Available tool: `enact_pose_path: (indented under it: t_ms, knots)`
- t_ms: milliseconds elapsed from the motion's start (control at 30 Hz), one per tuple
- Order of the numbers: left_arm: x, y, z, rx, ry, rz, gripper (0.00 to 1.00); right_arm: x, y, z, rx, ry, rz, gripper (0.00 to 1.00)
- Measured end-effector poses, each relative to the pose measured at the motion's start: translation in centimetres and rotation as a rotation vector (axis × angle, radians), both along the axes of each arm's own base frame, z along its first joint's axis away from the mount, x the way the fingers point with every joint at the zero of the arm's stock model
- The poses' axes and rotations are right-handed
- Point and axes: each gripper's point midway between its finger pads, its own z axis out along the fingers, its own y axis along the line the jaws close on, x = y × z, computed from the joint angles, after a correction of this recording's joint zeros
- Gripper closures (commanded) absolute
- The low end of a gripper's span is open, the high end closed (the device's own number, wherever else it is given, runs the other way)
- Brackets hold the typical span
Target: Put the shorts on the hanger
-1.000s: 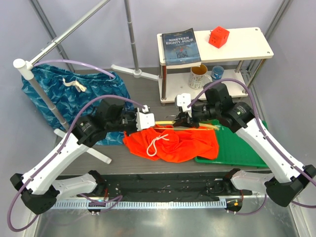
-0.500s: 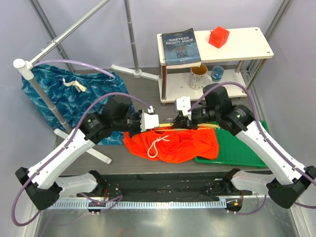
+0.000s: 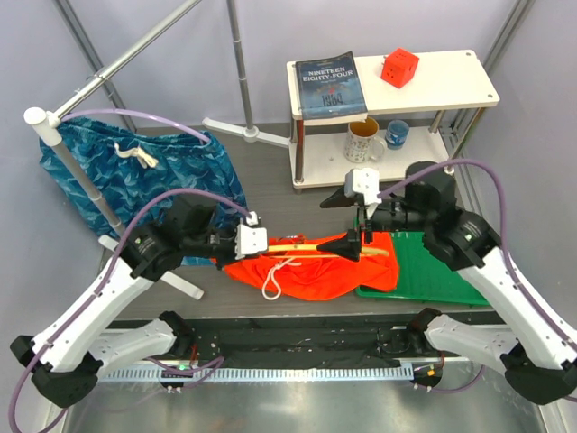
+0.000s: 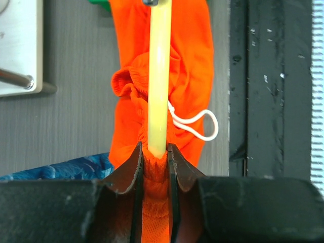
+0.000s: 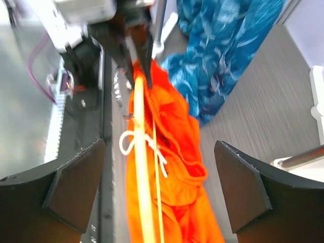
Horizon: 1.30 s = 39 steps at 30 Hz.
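The orange-red shorts point(image 3: 311, 275) lie bunched on the table, their white cord point(image 3: 275, 275) hanging toward the near edge. The yellow hanger point(image 3: 315, 245) runs across their top edge. My left gripper point(image 3: 260, 242) is shut on the left end, with orange waistband and the hanger's tip pinched between the jaws. In the left wrist view the hanger point(image 4: 159, 76) stretches away from the gripper point(image 4: 156, 152) over the shorts point(image 4: 195, 61). My right gripper point(image 3: 347, 225) is wide open above the hanger's right part, touching nothing. Between its spread fingers, my right gripper point(image 5: 159, 187) shows the hanger point(image 5: 142, 177) and shorts point(image 5: 190, 202).
Blue wave-patterned shorts point(image 3: 135, 171) hang at the back left under a slanted rack pole point(image 3: 90, 198). A green mat point(image 3: 433, 271) lies under the right arm. A white shelf point(image 3: 451, 86) at the back right carries a book point(image 3: 329, 86), a red cube point(image 3: 399, 68) and mugs.
My right gripper has opened, let go of the hanger and risen. The left gripper has pulled the hanger and shorts slightly toward the near edge.
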Motion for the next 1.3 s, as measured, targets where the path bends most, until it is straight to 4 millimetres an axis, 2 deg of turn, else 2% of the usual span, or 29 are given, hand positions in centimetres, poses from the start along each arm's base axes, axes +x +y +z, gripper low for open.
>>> enact_pose_path:
  t_ms: [67,133,200,267,333,400,433,467,567,633,867,1067,1300]
  knots:
    - [-1.1,0.4,0.0,-0.003,-0.003,-0.044,1.0,-0.8,-0.5,1.5,0.054,0.027,-0.027,0.06]
    - [-2.2,0.8,-0.3,0.008,-0.009,-0.098,1.0,-0.8,-0.6,2.3,0.085,0.066,-0.062,0.08]
    - [-3.2,1.3,-0.8,0.029,-0.017,-0.158,1.0,-0.3,-0.8,2.4,0.099,0.114,-0.112,0.11]
    - [-3.9,1.6,-1.2,0.05,-0.023,-0.206,1.0,0.9,-0.8,1.7,0.09,0.172,-0.16,0.15]
    - [-4.6,1.9,-1.7,0.083,-0.024,-0.259,0.99,3.0,-0.9,0.0,0.062,0.25,-0.218,0.23]
    - [-5.4,2.2,-2.1,0.122,-0.017,-0.32,1.0,5.4,-0.9,-2.5,0.012,0.35,-0.274,0.28]
    - [-5.7,2.2,-2.2,0.136,-0.015,-0.346,1.0,6.3,-0.8,-3.9,-0.014,0.397,-0.296,0.29]
    - [-6.0,2.2,-2.3,0.151,-0.014,-0.375,1.0,7.4,-0.7,-6.1,-0.062,0.468,-0.318,0.3]
    - [-6.8,2.3,-2.6,0.177,-0.022,-0.439,1.0,8.5,-0.3,-10.6,-0.165,0.604,-0.342,0.31]
    - [-7.4,2.4,-2.8,0.193,-0.022,-0.478,1.0,8.4,-0.1,-12.6,-0.224,0.654,-0.345,0.31]
    - [-8.9,2.0,-3.7,0.241,0.003,-0.579,1.0,7.3,1.8,-16.7,-0.378,0.628,-0.297,0.33]
    - [-8.9,1.5,-3.6,0.258,0.024,-0.593,1.0,7.5,3.2,-21.2,-0.532,0.585,-0.254,0.35]
    - [-8.8,1.5,-3.5,0.256,0.032,-0.565,1.0,6.4,4.5,-24.2,-0.656,0.52,-0.206,0.37]
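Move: Below the open right hand, the shorts' loose waistband lies about 5 cm ahead, 5 cm left and 22 cm down. The hanger's free arm runs almost underneath, roughly 1 cm back and 11 cm down; the white drawstring is some 12 cm left, 2 cm back and 20 cm down. From the left hand, still pinching hanger and cloth, that waistband is about 7 cm right, 6 ahead and 12 lower. Keep the left fingers shut on hanger and shorts; draw them back about 9 cm and slightly down, turning the hand clockwise some 30 degrees so the free arm swings clear. Lift the right gripper briefly, reach forward over the shorts, then sink it about 24 cm net towards the waistband, tipping the fingers down and narrowing them without closing, one either side of the cloth edge. ##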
